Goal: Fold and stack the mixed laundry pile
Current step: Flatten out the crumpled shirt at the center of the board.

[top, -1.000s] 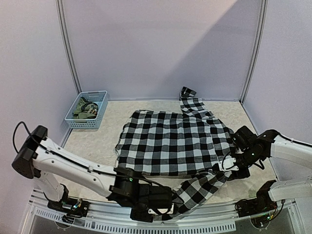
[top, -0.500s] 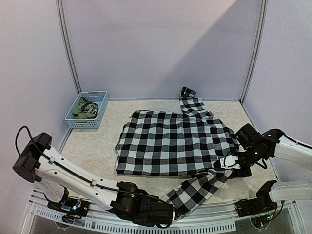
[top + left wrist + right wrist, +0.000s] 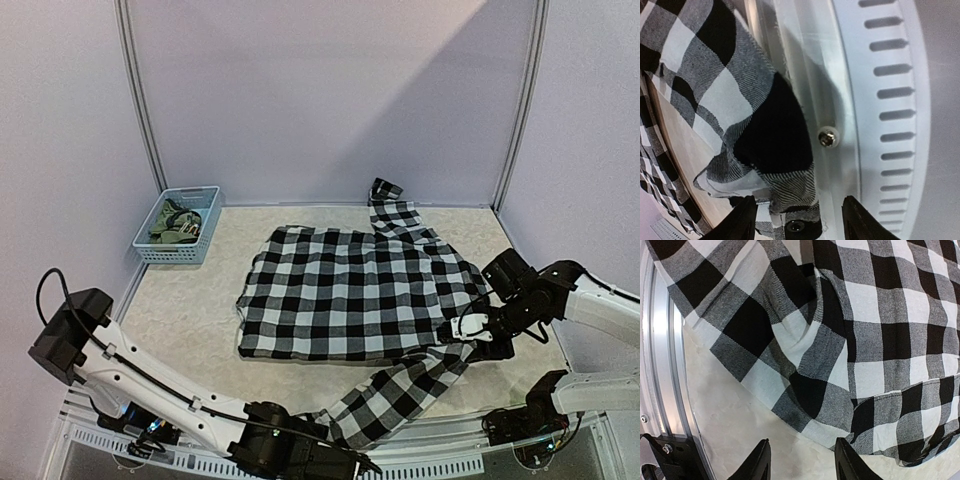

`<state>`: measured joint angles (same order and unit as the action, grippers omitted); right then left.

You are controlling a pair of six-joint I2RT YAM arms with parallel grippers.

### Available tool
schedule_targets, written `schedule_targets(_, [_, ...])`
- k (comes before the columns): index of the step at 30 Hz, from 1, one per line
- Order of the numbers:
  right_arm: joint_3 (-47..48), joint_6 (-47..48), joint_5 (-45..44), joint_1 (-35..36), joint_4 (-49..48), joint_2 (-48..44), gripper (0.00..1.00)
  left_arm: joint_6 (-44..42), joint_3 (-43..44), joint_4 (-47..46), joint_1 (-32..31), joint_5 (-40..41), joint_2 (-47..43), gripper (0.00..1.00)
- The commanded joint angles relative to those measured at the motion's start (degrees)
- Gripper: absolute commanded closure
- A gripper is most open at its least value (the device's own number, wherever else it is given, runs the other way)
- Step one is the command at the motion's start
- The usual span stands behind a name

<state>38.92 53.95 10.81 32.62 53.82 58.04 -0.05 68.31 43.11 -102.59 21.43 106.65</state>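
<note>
The black-and-white checked shirt point(image 3: 360, 295) lies spread flat mid-table, one sleeve point(image 3: 395, 390) trailing to the near edge. Its cuff point(image 3: 790, 180) hangs over the table's white rail, between the fingers of my left gripper point(image 3: 802, 225), which stands open around it without pinching. My left gripper point(image 3: 345, 462) sits low at the near edge. My right gripper point(image 3: 480, 330) hovers open at the shirt's right edge point(image 3: 840, 365), fingertips point(image 3: 757, 462) over bare table, nothing between them. The olive-green shirt point(image 3: 175, 225) lies bunched in the basket.
The light blue lattice basket point(image 3: 205, 195) stands at the back left corner. A white slotted rail point(image 3: 890, 100) with a screw point(image 3: 828, 136) runs along the near edge. Walls close the table at the back and both sides.
My left gripper has dropped toward the near edge, past the rail, uncovering the sleeve's end. The right gripper has shifted slightly up along the shirt's right edge.
</note>
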Motion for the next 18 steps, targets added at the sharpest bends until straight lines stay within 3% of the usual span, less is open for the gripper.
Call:
schedule_targets(1, [1.0,-1.0,0.8,0.4,1.1,-1.4,0.56,2.6,0.1,-0.5,1.0,2.5,2.7,0.41])
schedule_targets(4, [1.1,-1.2,1.0,0.4,0.7,-1.2,0.56,2.5,-0.5,-2.0,1.3,2.0,2.7,0.46])
schedule_targets(7, [1.6,-2.1,1.7,0.4,0.5,-0.8,0.56,2.0,-0.5,-2.2,1.7,1.8,2.5,0.57])
schedule_targets(14, [2.4,-3.8,2.3,0.4,0.8,-0.6,0.57,-1.6,0.2,-3.1,3.9,4.2,-5.2,0.97])
schedule_targets(18, [3.4,-3.5,2.4,-0.1,2.0,-0.5,0.58,-3.0,3.2,-2.5,10.5,5.4,-10.2,1.00])
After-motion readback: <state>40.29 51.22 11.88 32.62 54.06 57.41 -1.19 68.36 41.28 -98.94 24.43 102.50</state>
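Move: The sleeve cuff lies almost between the left hand's open fingers, about 1 cm ahead and 1 cm below. The middle of the sleeve is some 7 cm ahead of the left hand and 12 cm to its right. The shirt's near hem has its middle about 15 cm ahead and 2 cm right, both things a couple of centimetres lower than that hand. From the right hand the cuff lies roughly 29 cm left, 16 cm back and 7 cm lower. Easing barely a centimetre forward and slightly down, the left hand closes its fingers from a bit over half open to nearly shut, pinching the sleeve cuff at the table's front edge. Then it lifts the pinched cloth about 3.5 cm, going some 2 cm forward towards the shirt's body as it rises. ##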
